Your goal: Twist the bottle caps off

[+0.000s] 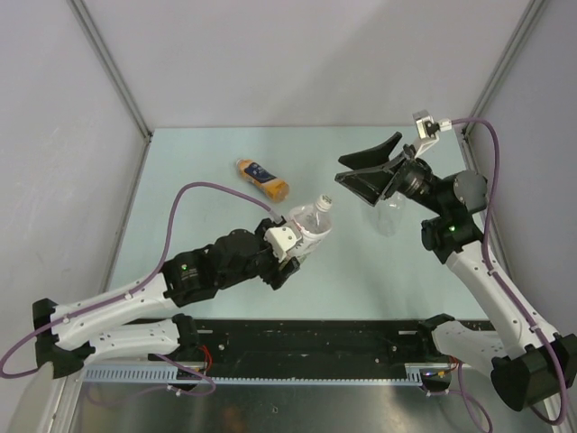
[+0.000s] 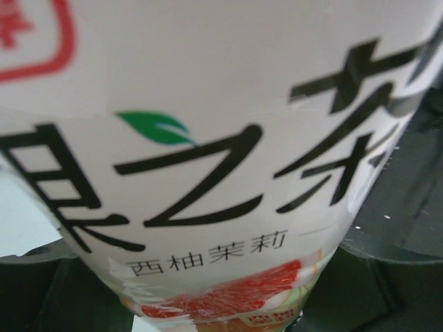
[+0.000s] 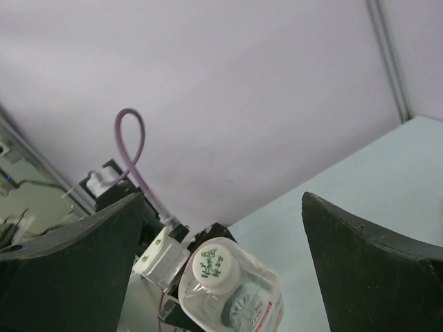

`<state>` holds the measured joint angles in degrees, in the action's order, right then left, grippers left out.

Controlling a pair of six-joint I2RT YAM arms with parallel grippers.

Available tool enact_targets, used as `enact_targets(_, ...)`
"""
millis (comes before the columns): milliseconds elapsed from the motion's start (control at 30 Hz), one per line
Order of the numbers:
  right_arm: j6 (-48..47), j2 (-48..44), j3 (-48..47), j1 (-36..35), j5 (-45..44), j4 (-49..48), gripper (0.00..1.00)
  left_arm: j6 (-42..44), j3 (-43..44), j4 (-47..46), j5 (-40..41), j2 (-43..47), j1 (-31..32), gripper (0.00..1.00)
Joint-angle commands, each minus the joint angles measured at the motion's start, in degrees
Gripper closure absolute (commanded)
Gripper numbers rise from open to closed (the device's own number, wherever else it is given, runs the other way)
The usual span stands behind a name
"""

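Observation:
My left gripper (image 1: 300, 238) is shut on a clear bottle (image 1: 309, 224), held tilted above the table with its neck pointing up and to the right. The bottle's white label with black characters (image 2: 221, 138) fills the left wrist view, with dark fingers (image 2: 394, 277) at the sides. A whitish bottle cap (image 1: 325, 204) with a green drawing (image 3: 211, 265) sits on the neck. My right gripper (image 1: 365, 176) is open wide and apart from the cap, up and to its right. In the right wrist view its fingers (image 3: 69, 270) stand far apart, with the cap low between them.
An orange bottle (image 1: 261, 179) lies on the pale green table (image 1: 198, 162) behind the held bottle. A clear bottle (image 1: 389, 215) lies under my right wrist. Grey walls close the back and sides. A dark rail (image 1: 315, 338) runs along the near edge.

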<state>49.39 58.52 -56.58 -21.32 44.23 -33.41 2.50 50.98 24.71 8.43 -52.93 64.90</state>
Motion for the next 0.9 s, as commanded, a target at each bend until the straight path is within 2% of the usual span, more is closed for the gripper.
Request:
enact_targets(0, 0.8, 0.5, -0.2, 0.9, -5.1, 4.5, 0.01, -0.7, -0.8, -1.4, 10.1, 0.5, 0.1, 0.91)
enact_targets(233, 3.5, 3.2, -0.2, 1.7, -7.9, 8.9, 0.01, -2.0, -1.5, -1.4, 18.4, -3.1, 0.1, 0.92)
enact_targets(400, 3.2, 4.5, -0.7, 1.7, -11.9, 16.1, 0.01, -4.2, -1.0, -1.3, 23.2, -7.6, 0.1, 0.99)
enact_targets(533, 1.8, 6.2, -2.2, 1.4, -14.2, 22.1, 0.01, -5.4, -0.4, -1.3, 28.0, -10.9, 0.1, 1.00)
enact_targets(867, -6.6, 11.2, -8.9, -7.1, -28.7, 37.2, 0.01, -7.1, 3.0, 0.4, 37.2, -18.7, 0.1, 1.00)
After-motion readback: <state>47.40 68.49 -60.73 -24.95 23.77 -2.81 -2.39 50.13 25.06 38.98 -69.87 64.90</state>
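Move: Just beyond the right hand's wide-open fingers is the cap of the held bottle, about 5 cm to the left, 5 cm below and 1 cm back. The orange bottle lies far down on the table, some 27 cm ahead of that hand and 20 cm left; a clear bottle stands about 10 cm ahead, 15 cm right and 36 cm below. From the left hand, gripping the bottle's label, the cap is roughly 3 cm ahead, 4 cm right and 11 cm up. Following the held bottle with its fingers kept wide open, the right hand sinks about 12 cm and goes 9 cm forward, tipping some 35 degrees downward and staying a few centimetres right of the cap. The left hand keeps its grip on the bottle and carries it about 7 cm forward and 7 cm down, drifting left, while turning counter-clockwise and leaning the cap end rightward. ##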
